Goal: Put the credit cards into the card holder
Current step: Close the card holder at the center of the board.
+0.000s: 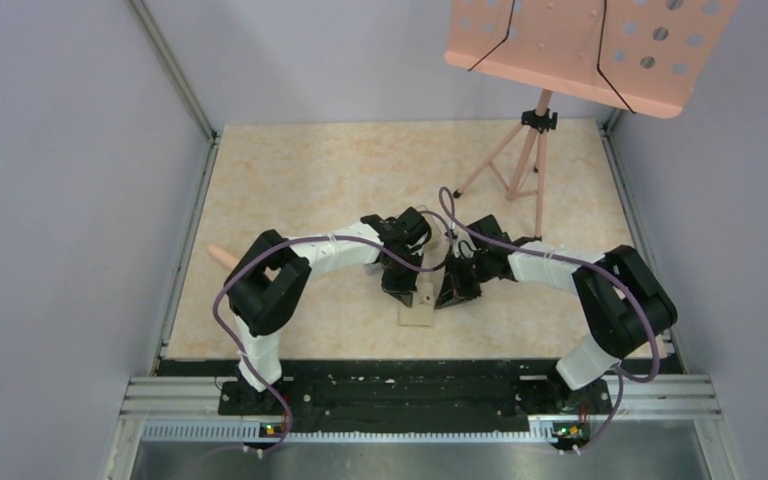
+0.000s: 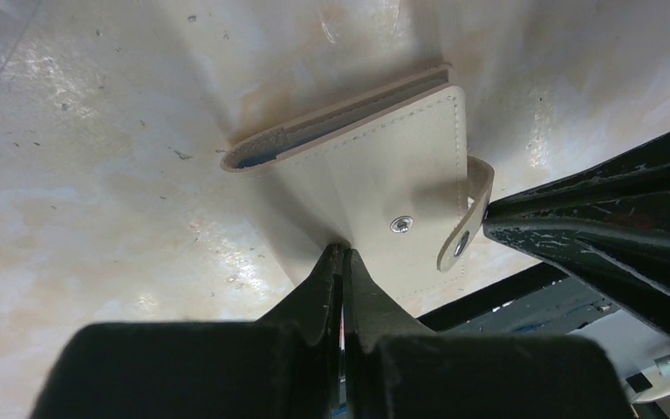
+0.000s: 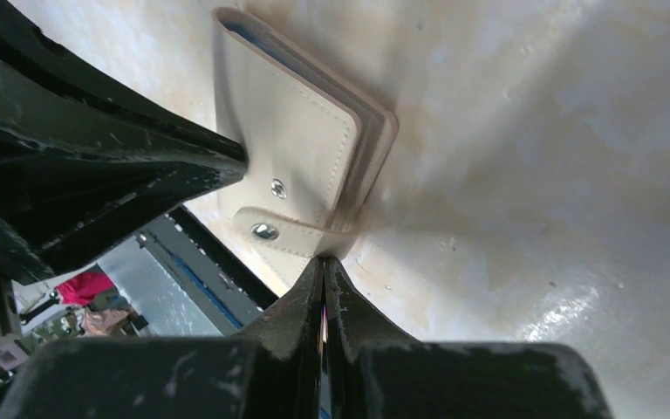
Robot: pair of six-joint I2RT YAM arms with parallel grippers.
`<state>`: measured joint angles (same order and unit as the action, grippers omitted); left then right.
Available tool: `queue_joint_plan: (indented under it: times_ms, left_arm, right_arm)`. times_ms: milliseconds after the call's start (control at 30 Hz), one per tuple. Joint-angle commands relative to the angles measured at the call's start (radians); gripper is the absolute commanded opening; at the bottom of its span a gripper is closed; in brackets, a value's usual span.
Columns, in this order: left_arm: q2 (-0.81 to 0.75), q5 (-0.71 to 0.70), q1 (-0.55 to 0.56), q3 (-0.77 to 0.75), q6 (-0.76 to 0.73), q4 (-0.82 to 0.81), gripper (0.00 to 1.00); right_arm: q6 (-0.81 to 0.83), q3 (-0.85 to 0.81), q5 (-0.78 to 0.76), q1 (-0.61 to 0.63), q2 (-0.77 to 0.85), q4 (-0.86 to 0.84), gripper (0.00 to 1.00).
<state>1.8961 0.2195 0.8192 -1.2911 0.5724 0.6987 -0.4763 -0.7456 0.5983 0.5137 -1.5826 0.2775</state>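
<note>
The card holder (image 2: 375, 166) is a tan folded wallet lying on the table, with a sliver of blue lining at its open edge. It has a metal snap stud and a loose strap tab (image 2: 469, 214). My left gripper (image 2: 343, 251) is shut, its tips touching the wallet's upper face. My right gripper (image 3: 323, 258) is also shut, with its tips against the strap's root at the wallet's corner (image 3: 349, 229). Seen from above, both grippers (image 1: 400, 282) (image 1: 457, 290) meet over the card holder (image 1: 418, 308). No credit cards are in view.
A pink music stand (image 1: 580, 50) on a tripod (image 1: 520, 160) stands at the back right. A small pinkish object (image 1: 222, 256) lies at the table's left edge. Grey walls close in both sides, and a black rail (image 1: 410, 395) runs along the near edge.
</note>
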Motion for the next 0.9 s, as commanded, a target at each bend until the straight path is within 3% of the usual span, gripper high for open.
queue_joint_plan:
  times_ms: [0, 367, 600, 733, 867]
  left_arm:
    - [0.02, 0.005, 0.009, -0.032, -0.016, -0.011, 0.0]
    - [0.01, -0.002, 0.009, -0.034, -0.017, -0.016, 0.02]
    - [-0.05, -0.008, 0.009, -0.05, 0.004, -0.016, 0.17]
    - [-0.089, -0.009, 0.005, -0.044, 0.033, -0.034, 0.33]
    - [-0.119, 0.024, -0.015, -0.005, 0.066, -0.084, 0.36]
  right_arm:
    - [-0.006, -0.06, 0.048, 0.011, -0.028, -0.044, 0.0]
    - [0.017, -0.106, 0.053, 0.041, -0.126, -0.004, 0.0]
    - [0.023, -0.112, 0.028, 0.048, -0.13, 0.015, 0.0]
    - [0.025, -0.107, 0.024, 0.048, -0.125, 0.016, 0.0]
    - [0.025, -0.102, 0.021, 0.049, -0.121, 0.015, 0.0]
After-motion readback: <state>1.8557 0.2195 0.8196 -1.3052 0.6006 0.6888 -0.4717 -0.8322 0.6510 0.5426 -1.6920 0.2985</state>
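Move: The card holder's snap strap stands out from the holder's right edge, about 1 cm left of the right hand and 1 cm below; the socket it must cover is some 3 cm left and 1 cm farther out. The holder's middle is about 5 cm left. From the left hand, shut on the holder's face, the strap is roughly 4 cm right and 1 cm down, the holder's middle 1 cm right and 2 cm down. The clear tray lies about 13 cm ahead of the left hand and 3 cm left. Push the strap left over the holder's face with the shut right fingertips, about 2 cm, then hold them there against its bend. Meanwhile keep the left fingertips down on the holder to brace it; once the right hand has stopped, part them to about a third open and lift the left gripper clear by some 2 cm, easing slightly right. ##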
